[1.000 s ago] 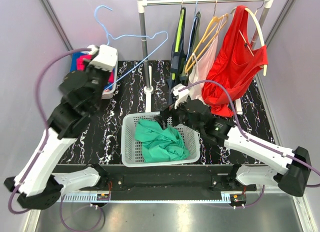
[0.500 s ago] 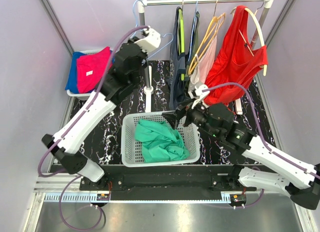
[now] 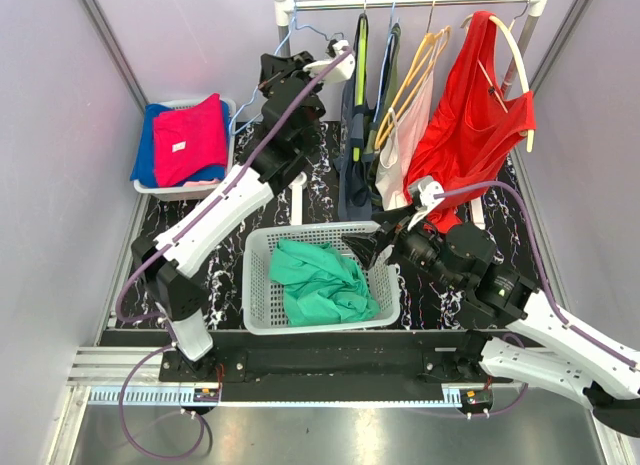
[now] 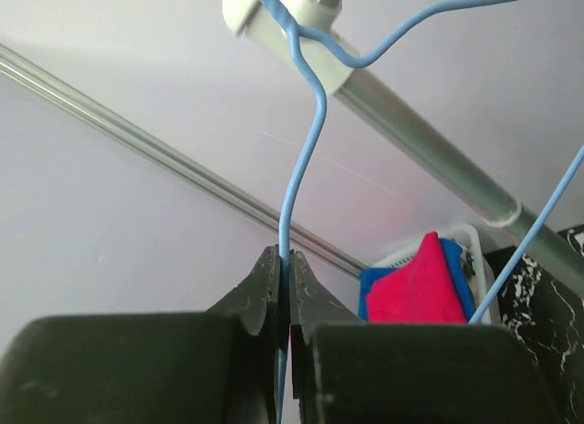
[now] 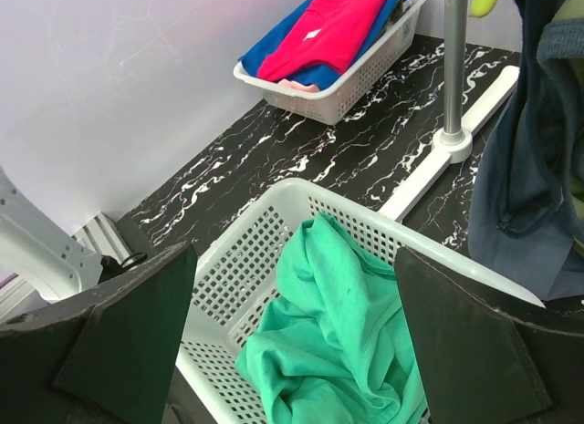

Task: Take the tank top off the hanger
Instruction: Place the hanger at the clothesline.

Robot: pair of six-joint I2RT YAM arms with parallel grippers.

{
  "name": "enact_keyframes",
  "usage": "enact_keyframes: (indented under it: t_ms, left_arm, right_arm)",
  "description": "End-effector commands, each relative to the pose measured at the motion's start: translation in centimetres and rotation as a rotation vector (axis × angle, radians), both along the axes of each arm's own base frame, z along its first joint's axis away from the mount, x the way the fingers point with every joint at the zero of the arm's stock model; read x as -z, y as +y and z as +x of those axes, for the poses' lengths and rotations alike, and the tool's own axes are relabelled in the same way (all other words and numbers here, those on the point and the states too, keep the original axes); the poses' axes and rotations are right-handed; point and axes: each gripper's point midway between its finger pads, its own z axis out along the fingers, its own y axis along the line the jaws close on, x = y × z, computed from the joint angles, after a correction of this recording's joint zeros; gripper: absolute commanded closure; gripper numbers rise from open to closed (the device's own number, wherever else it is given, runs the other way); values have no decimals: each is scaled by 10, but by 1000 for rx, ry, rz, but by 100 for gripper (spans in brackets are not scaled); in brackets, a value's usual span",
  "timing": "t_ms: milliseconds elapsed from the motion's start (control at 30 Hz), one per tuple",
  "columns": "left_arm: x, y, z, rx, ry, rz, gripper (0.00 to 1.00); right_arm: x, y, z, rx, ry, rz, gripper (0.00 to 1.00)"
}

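Note:
A green tank top point(image 3: 320, 280) point(image 5: 347, 342) lies crumpled in the white basket point(image 3: 258, 285) point(image 5: 301, 191), free of any hanger. High at the back, beside the left end of the rack rail point(image 3: 410, 1), my left gripper point(image 3: 288, 63) point(image 4: 285, 260) is shut on the wire of a bare blue hanger point(image 3: 296, 30) point(image 4: 303, 160). The hanger's hook sits close to the rack's corner post point(image 4: 301, 14). My right gripper point(image 3: 365, 247) point(image 5: 292, 324) hovers open over the basket's right side with nothing between its fingers point(image 5: 128, 333).
Several garments hang on the rail, among them a dark one point(image 3: 355, 135) point(image 5: 529, 169), a pale pink one point(image 3: 400, 155) and a red top point(image 3: 470, 125). A tray of folded pink and blue clothes point(image 3: 185, 145) point(image 5: 328, 32) sits back left. The rack's post point(image 5: 453, 68) stands behind the basket.
My left arm swung from the left side up and right to the rack's left end, carrying the blue hanger. My right arm drew back to the right, still open.

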Motion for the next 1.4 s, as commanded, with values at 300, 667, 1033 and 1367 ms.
enact_keyframes:
  t_ms: [300,667,1033,1367]
  left_arm:
    - [-7,3,-8,-81,-42,12,100]
    - [15,9,-11,-97,13,-2,100]
    - [-12,13,-55,17,21,-143,1]
    - [-63,48,-118,159,-34,-303,1]
  right_arm:
    - [-23,-18,-6,21,-60,34,0]
    - [-35,-26,-10,32,-68,59,0]
    - [-73,-36,4,125,-98,46,0]
    - [-167,-21,62,327,-213,-8,1]
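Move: The left hand pinches the blue hanger by one shoulder. The clothesline near its left end is about 8 cm ahead, 4 cm right and 8 cm above it; the navy garment hangs some 6 cm ahead and 16 cm right, and the pink-and-blue laundry basket stands about 7 cm ahead, 22 cm left and far below. From the empty right hand, that clothesline spot is about 31 cm ahead, 12 cm left and 24 cm up; the green tank top lies 8 cm left, 2 cm back and 30 cm below. Still pinching the blue hanger, the left hand eases a bit over 1 cm right and then lowers about 5 cm to set the hook on the clothesline, opens wide and lets go, and backs off about 8 cm while rising some 6 cm. The open right hand first drifts back and right, then rises about 12 cm and some 4 cm forward towards the clothesline, turning slightly clockwise. ##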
